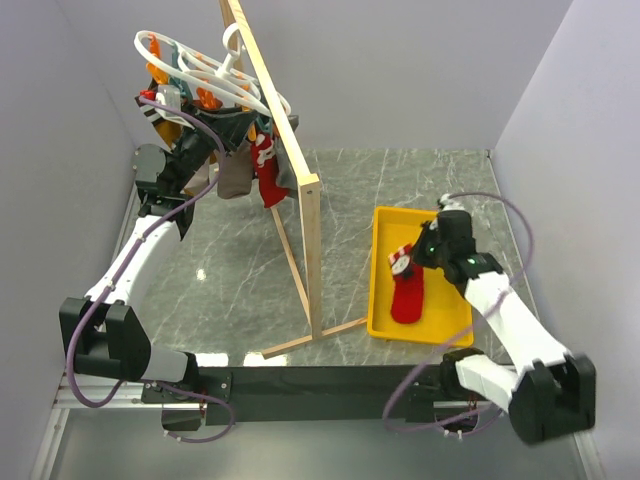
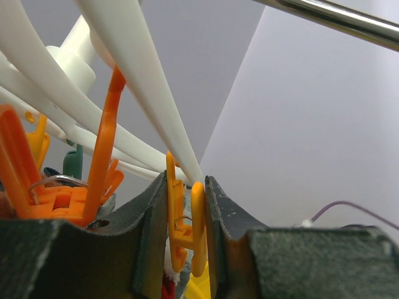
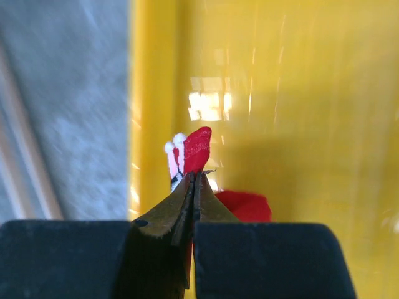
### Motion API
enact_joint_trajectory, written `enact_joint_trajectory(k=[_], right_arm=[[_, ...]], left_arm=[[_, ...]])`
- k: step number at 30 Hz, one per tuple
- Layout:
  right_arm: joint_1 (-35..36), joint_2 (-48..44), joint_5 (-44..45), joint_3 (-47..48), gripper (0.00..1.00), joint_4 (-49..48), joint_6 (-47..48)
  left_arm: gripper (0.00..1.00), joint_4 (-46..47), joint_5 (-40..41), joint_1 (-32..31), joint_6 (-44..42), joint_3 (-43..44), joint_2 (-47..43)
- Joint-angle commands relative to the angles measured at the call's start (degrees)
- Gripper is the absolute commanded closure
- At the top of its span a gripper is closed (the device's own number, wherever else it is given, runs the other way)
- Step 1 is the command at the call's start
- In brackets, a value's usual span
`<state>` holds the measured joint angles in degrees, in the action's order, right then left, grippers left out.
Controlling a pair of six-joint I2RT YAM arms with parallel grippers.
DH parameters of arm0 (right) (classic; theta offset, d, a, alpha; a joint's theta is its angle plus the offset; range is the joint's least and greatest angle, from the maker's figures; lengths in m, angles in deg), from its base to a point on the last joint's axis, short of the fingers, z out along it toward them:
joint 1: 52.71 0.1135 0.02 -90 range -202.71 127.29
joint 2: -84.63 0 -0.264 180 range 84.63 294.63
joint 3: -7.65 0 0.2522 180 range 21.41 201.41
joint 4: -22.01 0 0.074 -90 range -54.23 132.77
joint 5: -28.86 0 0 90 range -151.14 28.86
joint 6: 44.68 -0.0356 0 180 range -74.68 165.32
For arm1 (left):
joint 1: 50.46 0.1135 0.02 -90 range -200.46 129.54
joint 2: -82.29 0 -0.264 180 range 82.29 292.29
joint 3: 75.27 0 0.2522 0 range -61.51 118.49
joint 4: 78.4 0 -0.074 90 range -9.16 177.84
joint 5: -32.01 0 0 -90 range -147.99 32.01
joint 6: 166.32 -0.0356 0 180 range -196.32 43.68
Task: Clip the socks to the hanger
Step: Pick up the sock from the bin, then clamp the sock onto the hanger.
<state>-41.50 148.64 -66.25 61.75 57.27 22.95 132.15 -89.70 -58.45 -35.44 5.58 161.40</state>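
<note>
One red sock (image 1: pixel 407 295) lies in the yellow tray (image 1: pixel 385 320) at the right. My right gripper (image 3: pixel 194 177) is shut on its cuff end, and the red fabric with white trim (image 3: pixel 198 146) pokes out above the fingertips. The white hanger (image 1: pixel 200 70) hangs from the wooden rack at the upper left, and another red sock (image 1: pixel 268 175) hangs from it. My left gripper (image 2: pixel 186 205) is shut on an orange clip (image 2: pixel 196 230) of the hanger, squeezing it under the white rings (image 2: pixel 131 75).
The tall wooden rack (image 1: pixel 300 200) stands in the middle between the two arms. Grey and dark socks (image 1: pixel 232 170) hang from the hanger beside the red one. More orange clips (image 2: pixel 56 199) sit left of the left jaws. Marble tabletop (image 3: pixel 62 112) lies left of the tray.
</note>
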Motion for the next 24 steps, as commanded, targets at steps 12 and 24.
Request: enact_joint_trajectory(k=[12,24], right_arm=[[-0.1,-25.7,-10.4,-7.5,1.00,-29.6,-2.1],[11.8,-7.8,-12.7,6.2,1.00,-48.8,-3.2]], left_arm=[[0.84,3.8,-0.7,0.6,0.1,1.5,-3.3],[0.84,3.9,-2.5,-0.7,1.7,4.5,-1.2]])
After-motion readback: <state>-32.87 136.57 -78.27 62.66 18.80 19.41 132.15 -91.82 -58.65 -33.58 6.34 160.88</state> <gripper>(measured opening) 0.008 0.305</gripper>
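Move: The red sock is already pinched at the cuff in the right fingers, its middle some 5 cm below them and 4 cm back. The orange clip it is meant for lies about 32 cm left, 12 cm farther out and 35 cm up; the left fingers already grip that clip. The hung red sock is about 10 cm below the clip, 4 cm back and 3 cm right of it. The bin's middle is 8 cm below the right hand, 2 cm back and 2 cm right. Upward first and fast, then also swinging left, the right hand carries the pinched sock out of the bin towards the hanger, rising about 22 cm and ending some 9 cm farther left. On the way the wrist tips the fingers up by roughly 45 degrees, from steeply down to near level, and turns them leftward; they stay shut on the cuff. The left hand keeps its grip on the orange clip. ##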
